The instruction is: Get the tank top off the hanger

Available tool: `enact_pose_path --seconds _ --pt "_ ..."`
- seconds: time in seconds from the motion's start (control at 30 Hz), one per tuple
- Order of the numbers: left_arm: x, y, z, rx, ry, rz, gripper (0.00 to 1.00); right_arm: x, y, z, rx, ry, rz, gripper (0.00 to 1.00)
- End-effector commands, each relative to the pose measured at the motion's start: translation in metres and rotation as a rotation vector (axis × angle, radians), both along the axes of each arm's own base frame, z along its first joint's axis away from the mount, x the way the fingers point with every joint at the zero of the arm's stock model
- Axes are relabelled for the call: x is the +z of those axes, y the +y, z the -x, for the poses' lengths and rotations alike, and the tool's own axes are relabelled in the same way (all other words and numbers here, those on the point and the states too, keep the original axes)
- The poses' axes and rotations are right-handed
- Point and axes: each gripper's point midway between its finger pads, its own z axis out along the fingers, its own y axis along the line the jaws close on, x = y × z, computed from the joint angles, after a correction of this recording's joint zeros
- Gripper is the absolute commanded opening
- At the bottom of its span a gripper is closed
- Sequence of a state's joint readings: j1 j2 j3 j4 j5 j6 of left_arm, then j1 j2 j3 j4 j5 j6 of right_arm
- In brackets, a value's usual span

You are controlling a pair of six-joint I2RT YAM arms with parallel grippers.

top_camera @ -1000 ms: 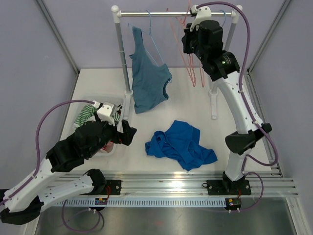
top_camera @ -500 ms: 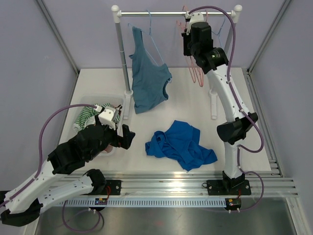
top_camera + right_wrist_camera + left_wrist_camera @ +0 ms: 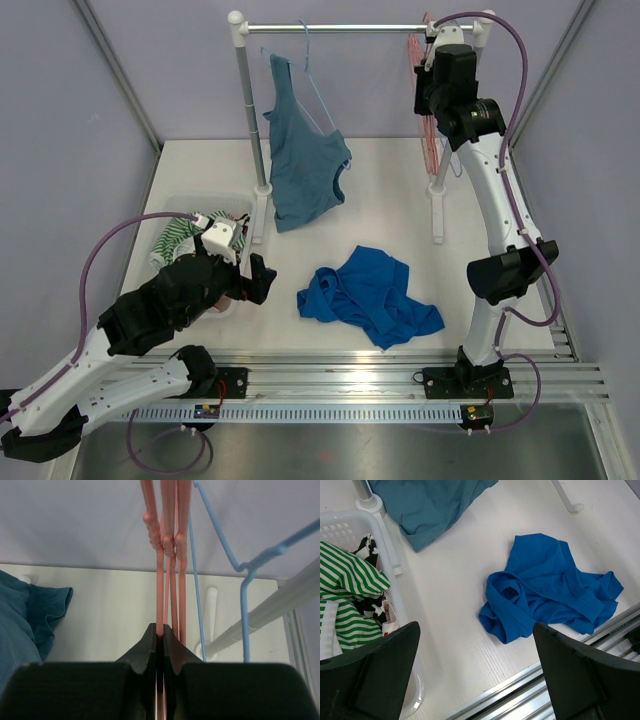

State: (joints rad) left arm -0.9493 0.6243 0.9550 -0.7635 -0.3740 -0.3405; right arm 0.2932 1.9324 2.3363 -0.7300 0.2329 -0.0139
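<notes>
A teal tank top hangs on a light blue hanger at the left end of the rail; its hem rests on the table. Its edge shows in the right wrist view and its lower part in the left wrist view. My right gripper is up at the rail's right end, far from the tank top. There its jaws are shut on a pink hanger. My left gripper hovers open and empty over the table, beside the basket.
A crumpled blue garment lies mid-table. A white basket with a green-striped garment stands at the left. More pink hangers and another light blue hanger hang by the right post. The rack's foot rests on the table.
My right gripper has slid right along the rail, taking the pink hangers from the middle to the right end. The left arm has barely shifted.
</notes>
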Motion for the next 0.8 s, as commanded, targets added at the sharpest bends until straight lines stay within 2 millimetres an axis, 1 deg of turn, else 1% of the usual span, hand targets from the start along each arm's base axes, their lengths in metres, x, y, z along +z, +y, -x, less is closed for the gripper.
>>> enact_pose_path --seconds 0.0,0.13,0.2,0.23,0.27,0.3,0.33,0.37,0.4,0.43,0.53,0.6,0.63,0.67,0.7,0.73,0.77 --pt "0.015 -0.001 -0.007 0.035 -0.036 0.043 0.99 0.043 -0.007 0.014 0.009 -0.106 -0.046 0.00" --pt "0.018 -0.002 -0.010 0.065 -0.027 0.064 0.99 0.043 -0.009 0.015 0.017 -0.100 -0.046 0.00" --pt "0.016 -0.006 -0.012 0.067 -0.014 0.065 0.99 0.043 -0.006 0.016 0.034 -0.093 -0.050 0.02" --pt "0.018 -0.010 -0.013 0.063 -0.011 0.080 0.99 0.043 -0.004 0.020 0.050 -0.087 -0.055 0.19" --pt "0.019 -0.013 -0.013 0.057 -0.006 0.088 0.99 0.044 -0.001 0.022 0.067 -0.087 -0.060 0.34" --pt "0.018 -0.018 -0.013 0.043 0.001 0.094 0.99 0.045 0.001 0.024 0.066 -0.086 -0.088 0.42" --pt "0.018 -0.024 -0.014 0.037 0.007 0.104 0.99 0.047 0.002 0.028 0.076 -0.089 -0.095 0.48" --pt "0.018 -0.027 -0.015 0.030 0.010 0.109 0.99 0.048 0.002 0.029 0.078 -0.092 -0.102 0.50" --pt "0.019 -0.031 -0.014 0.014 0.013 0.117 0.99 0.049 0.003 0.031 0.082 -0.096 -0.111 0.55" --pt "0.020 -0.036 -0.016 0.009 0.014 0.124 0.99 0.051 0.003 0.035 0.083 -0.104 -0.117 0.68" --pt "0.023 -0.041 -0.017 -0.002 0.010 0.132 0.99 0.053 0.001 0.043 0.087 -0.100 -0.119 0.71" --pt "0.024 -0.045 -0.018 -0.014 0.014 0.132 0.99 0.056 0.001 0.050 0.092 -0.096 -0.126 0.77" --pt "0.027 -0.048 -0.019 -0.023 0.008 0.141 0.99 0.061 0.001 0.058 0.101 -0.100 -0.129 0.78" --pt "0.023 -0.053 -0.020 -0.032 0.020 0.132 0.99 0.065 0.000 0.063 0.102 -0.102 -0.141 0.83" --pt "0.024 -0.055 -0.021 -0.033 0.021 0.133 0.99 0.065 0.000 0.068 0.107 -0.098 -0.145 0.87" --pt "0.024 -0.058 -0.022 -0.036 0.020 0.134 0.99 0.075 -0.001 0.080 0.117 -0.115 -0.154 0.92" --pt "0.023 -0.060 -0.023 -0.039 0.023 0.133 0.99 0.079 -0.002 0.086 0.123 -0.119 -0.162 0.97"
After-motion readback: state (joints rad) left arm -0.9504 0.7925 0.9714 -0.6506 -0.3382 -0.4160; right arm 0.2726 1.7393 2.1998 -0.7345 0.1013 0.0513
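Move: The right hand has its fingers shut on a pink hanger beside two more pink ones. The rail's right end lies some 8 cm to its right and 18 cm above, about level in reach. The blue hanger is about 5 cm right and 2 cm farther out. The teal tank top hangs some 27 cm left. From the open left hand, the blue tank top lies about 6 cm ahead, 23 cm right and 25 cm below; the clothes bin is 15 cm ahead and 15 cm left. Still pinching the pink hanger, the right hand nudges it barely 1 cm farther right towards the rail's end, then spreads its fingers wide and lets go. It draws back about 5 cm and rises some 3.5 cm, away from the rack. Meanwhile the open left hand drifts about 4 cm right and 2 cm forward, towards the blue tank top. ##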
